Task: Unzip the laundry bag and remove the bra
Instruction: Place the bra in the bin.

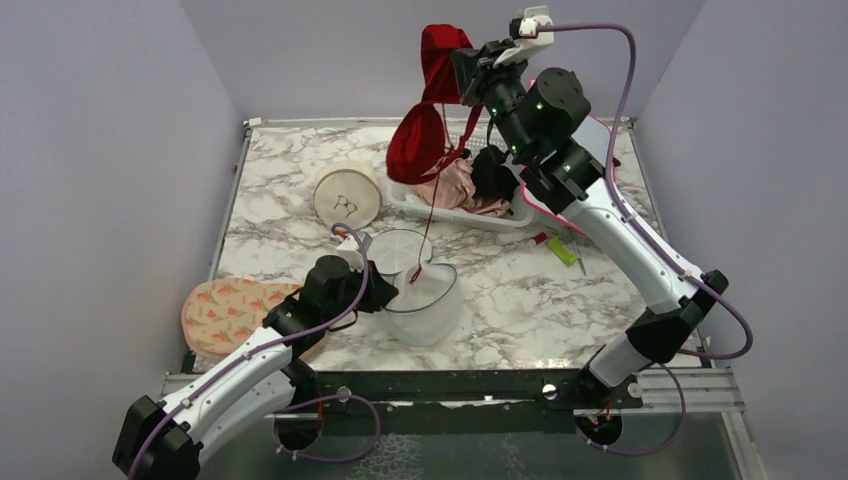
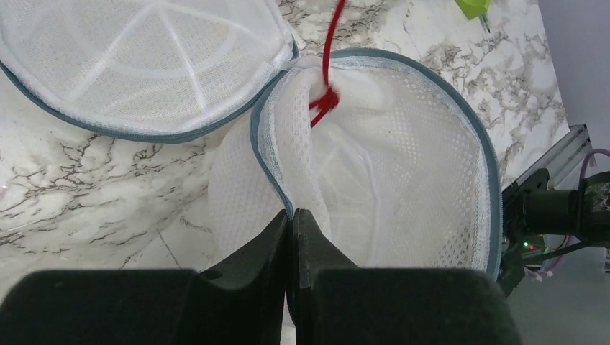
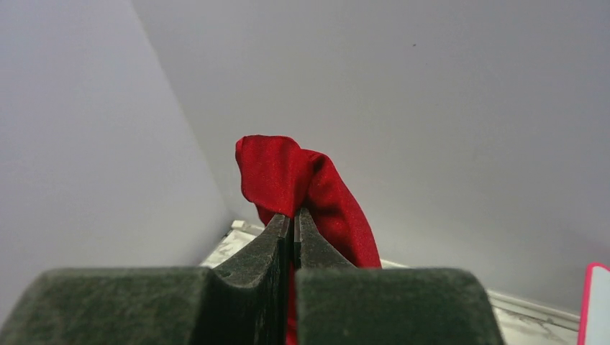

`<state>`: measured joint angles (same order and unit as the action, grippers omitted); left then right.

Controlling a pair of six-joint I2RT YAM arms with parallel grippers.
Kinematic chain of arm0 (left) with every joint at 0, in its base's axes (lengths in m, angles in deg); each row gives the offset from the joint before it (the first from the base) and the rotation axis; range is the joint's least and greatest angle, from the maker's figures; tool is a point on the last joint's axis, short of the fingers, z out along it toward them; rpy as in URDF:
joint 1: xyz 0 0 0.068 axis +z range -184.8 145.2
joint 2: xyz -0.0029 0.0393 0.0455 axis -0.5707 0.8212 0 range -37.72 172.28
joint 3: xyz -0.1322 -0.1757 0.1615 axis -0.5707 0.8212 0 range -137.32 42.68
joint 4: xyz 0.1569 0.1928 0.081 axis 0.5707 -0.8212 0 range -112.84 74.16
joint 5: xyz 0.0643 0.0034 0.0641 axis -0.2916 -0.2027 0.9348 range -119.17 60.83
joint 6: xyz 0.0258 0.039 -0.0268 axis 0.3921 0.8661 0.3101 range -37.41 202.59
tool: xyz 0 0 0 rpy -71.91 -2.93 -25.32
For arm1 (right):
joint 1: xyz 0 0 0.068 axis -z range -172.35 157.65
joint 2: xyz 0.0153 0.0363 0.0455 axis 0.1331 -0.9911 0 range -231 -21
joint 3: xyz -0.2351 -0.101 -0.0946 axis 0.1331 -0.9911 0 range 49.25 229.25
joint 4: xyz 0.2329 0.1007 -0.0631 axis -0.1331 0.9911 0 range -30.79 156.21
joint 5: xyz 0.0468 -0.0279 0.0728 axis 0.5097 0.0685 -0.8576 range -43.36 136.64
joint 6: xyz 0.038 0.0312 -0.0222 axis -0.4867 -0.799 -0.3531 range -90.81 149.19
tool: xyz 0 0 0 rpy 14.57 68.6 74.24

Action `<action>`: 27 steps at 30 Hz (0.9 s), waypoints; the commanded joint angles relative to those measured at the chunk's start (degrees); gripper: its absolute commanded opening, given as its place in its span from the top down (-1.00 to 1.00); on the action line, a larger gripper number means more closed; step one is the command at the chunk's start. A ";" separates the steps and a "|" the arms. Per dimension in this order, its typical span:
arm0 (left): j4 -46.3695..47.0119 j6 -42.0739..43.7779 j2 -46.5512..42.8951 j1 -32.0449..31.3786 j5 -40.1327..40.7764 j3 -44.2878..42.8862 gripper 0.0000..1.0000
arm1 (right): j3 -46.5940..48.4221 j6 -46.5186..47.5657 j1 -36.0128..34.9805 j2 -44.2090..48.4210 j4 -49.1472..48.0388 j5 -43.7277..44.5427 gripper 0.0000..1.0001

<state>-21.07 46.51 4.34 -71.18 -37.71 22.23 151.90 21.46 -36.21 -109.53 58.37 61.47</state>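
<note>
The white mesh laundry bag stands unzipped near the table's front, its round lid flipped back beside it. My left gripper is shut on the bag's grey-blue zip rim. High above the table's back, my right gripper is shut on the red bra, which hangs clear of the bag. A thin red strap trails down from it, and its end still hangs in the bag's open mouth.
A cream round case with a black drawing lies at the back left. A peach patterned pouch lies at the front left. A white basket holding pink clothes sits under the bra. A green pen-like item lies to the right.
</note>
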 commanded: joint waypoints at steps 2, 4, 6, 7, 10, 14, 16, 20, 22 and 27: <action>0.93 0.48 0.23 -0.09 -1.74 0.12 1.00 | 8.94 5.46 2.48 -4.36 0.71 -2.45 0.99; 0.92 0.40 0.15 -0.14 -1.83 0.31 1.00 | 12.55 7.00 4.17 -6.36 1.01 -2.92 0.99; 0.90 0.22 0.18 -0.10 -1.68 0.40 1.00 | 17.03 7.11 6.37 -8.99 3.28 -3.73 0.99; 0.93 0.22 0.26 -0.09 -1.62 0.47 1.00 | 18.68 6.85 7.50 -10.31 4.13 -4.71 0.98; 1.14 0.13 0.57 -0.09 -1.29 0.45 1.00 | 20.68 5.29 10.32 -13.32 5.45 -8.39 0.99; 1.42 -0.03 0.98 -0.09 -1.05 0.17 1.00 | 17.20 1.76 13.26 -16.00 5.12 -12.25 0.99; 1.43 0.01 1.16 -0.10 -1.04 0.05 1.00 | 13.93 -0.82 14.74 -17.20 3.67 -15.36 0.98; 1.08 0.30 1.46 -0.10 -1.47 -0.28 1.00 | 10.63 -1.49 16.02 -21.39 3.48 -16.17 0.98; 0.69 0.30 1.19 -0.09 -1.48 -0.12 1.00 | 9.93 -1.21 16.33 -23.50 4.43 -15.44 0.99; 0.07 0.39 0.51 -0.09 -0.81 -0.05 1.00 | 5.48 -0.42 16.43 -26.14 5.09 -12.09 0.99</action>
<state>-21.07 46.51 5.70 -71.18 -38.12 22.23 159.25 21.31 -20.10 -135.08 62.81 48.27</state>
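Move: The right hand holds the red bra high up; the white bin lies about 14 cm ahead, 5 cm to its right and 46 cm below. The laundry bag stands roughly 19 cm back and 6 cm left of that hand, the whiteboard some 15 cm ahead and 30 cm right, both far below. From the left hand, the bin is about 33 cm ahead, 16 cm right and 7 cm lower. Right hand, still pinching the bra, rises slightly, then drops about 20 cm towards the bin while reaching 17 cm forward. ##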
